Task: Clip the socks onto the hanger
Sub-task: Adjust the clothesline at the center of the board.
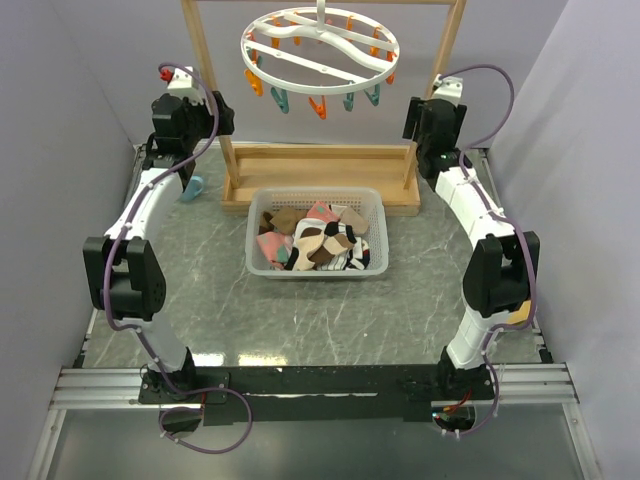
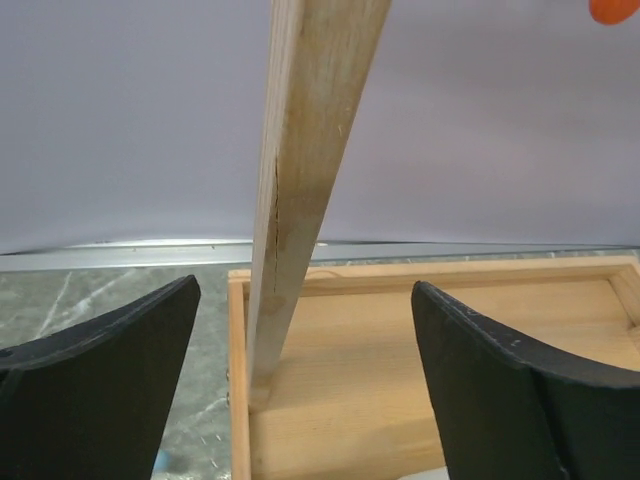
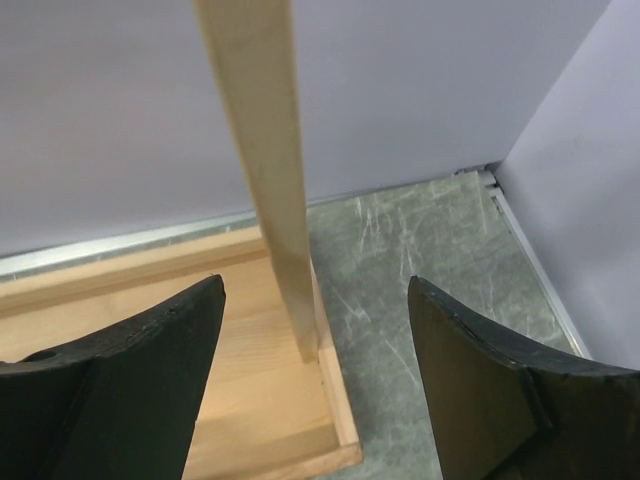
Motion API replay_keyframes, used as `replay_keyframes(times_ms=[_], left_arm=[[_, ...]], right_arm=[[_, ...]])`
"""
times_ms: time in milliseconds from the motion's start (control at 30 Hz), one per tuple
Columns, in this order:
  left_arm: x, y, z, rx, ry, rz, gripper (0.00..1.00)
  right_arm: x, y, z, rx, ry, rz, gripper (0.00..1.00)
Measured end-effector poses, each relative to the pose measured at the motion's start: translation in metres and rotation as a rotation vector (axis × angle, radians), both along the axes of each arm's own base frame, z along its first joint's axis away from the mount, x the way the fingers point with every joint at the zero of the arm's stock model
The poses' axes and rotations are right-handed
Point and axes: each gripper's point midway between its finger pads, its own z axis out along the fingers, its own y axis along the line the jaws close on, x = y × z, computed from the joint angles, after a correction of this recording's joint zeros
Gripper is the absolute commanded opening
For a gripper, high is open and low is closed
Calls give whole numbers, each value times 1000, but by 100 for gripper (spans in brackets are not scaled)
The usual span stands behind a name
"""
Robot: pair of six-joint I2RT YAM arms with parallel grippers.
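The socks (image 1: 315, 240), a mixed heap of pink, brown, white and black pieces, lie in a white basket (image 1: 262, 262) at the table's middle. The hanger (image 1: 320, 45), a round white ring with orange and teal pegs, hangs from the wooden frame's crossbar at the back. My left gripper (image 1: 218, 115) is raised beside the frame's left post (image 2: 300, 180); its jaws (image 2: 305, 285) stand open and hold nothing. My right gripper (image 1: 412, 118) is raised beside the right post (image 3: 265, 170), and it (image 3: 316, 280) is open and holds nothing too. An orange peg (image 2: 612, 8) shows at the left wrist view's top corner.
The wooden frame's base tray (image 1: 320, 175) sits just behind the basket. A small light blue object (image 1: 193, 187) lies on the table under the left arm. Grey walls close in on both sides and at the back.
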Motion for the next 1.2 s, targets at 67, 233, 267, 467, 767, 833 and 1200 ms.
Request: replay_keyframes(times_ms=[67, 233, 267, 467, 767, 833, 1200], left_arm=[[1, 0, 2, 14, -13, 10, 85], [6, -7, -1, 32, -25, 7, 68], [7, -8, -2, 37, -24, 6, 62], [11, -4, -6, 61, -21, 30, 37], [16, 2, -7, 94, -25, 46, 18], [16, 2, -7, 96, -26, 45, 14], [14, 1, -8, 94, -30, 28, 1]], right_arm=[[4, -3, 6, 5, -15, -1, 77], [14, -5, 12, 18, -36, 15, 69], [15, -5, 11, 19, -37, 19, 68], [22, -10, 1, 32, -19, 29, 53], [25, -3, 1, 80, -26, 76, 41], [25, -2, 1, 90, -27, 79, 41], [25, 1, 0, 133, -31, 87, 34]])
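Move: The frame's left post, at my left hand's height, stands about 2 cm ahead, already between the open fingers. The right post is some 3 cm straight ahead of my right hand, likewise between open fingers. The hanger ring hangs between the posts, roughly 25 cm inward of either hand, 2 cm ahead and 20 cm higher. The sock basket sits about 25 cm inward of either hand, 12 cm back and 27 cm below. I close both hands on the upright posts: the left eases about 1.5 cm forward and slightly down, its fingers shutting until they pinch the left post and stop there. My right hand goes some 2.5 cm forward onto the right post, its fingers narrowing around the wood more slowly to about a third open, while both wrists roll slightly, left side rising 5 to 7 degrees. ##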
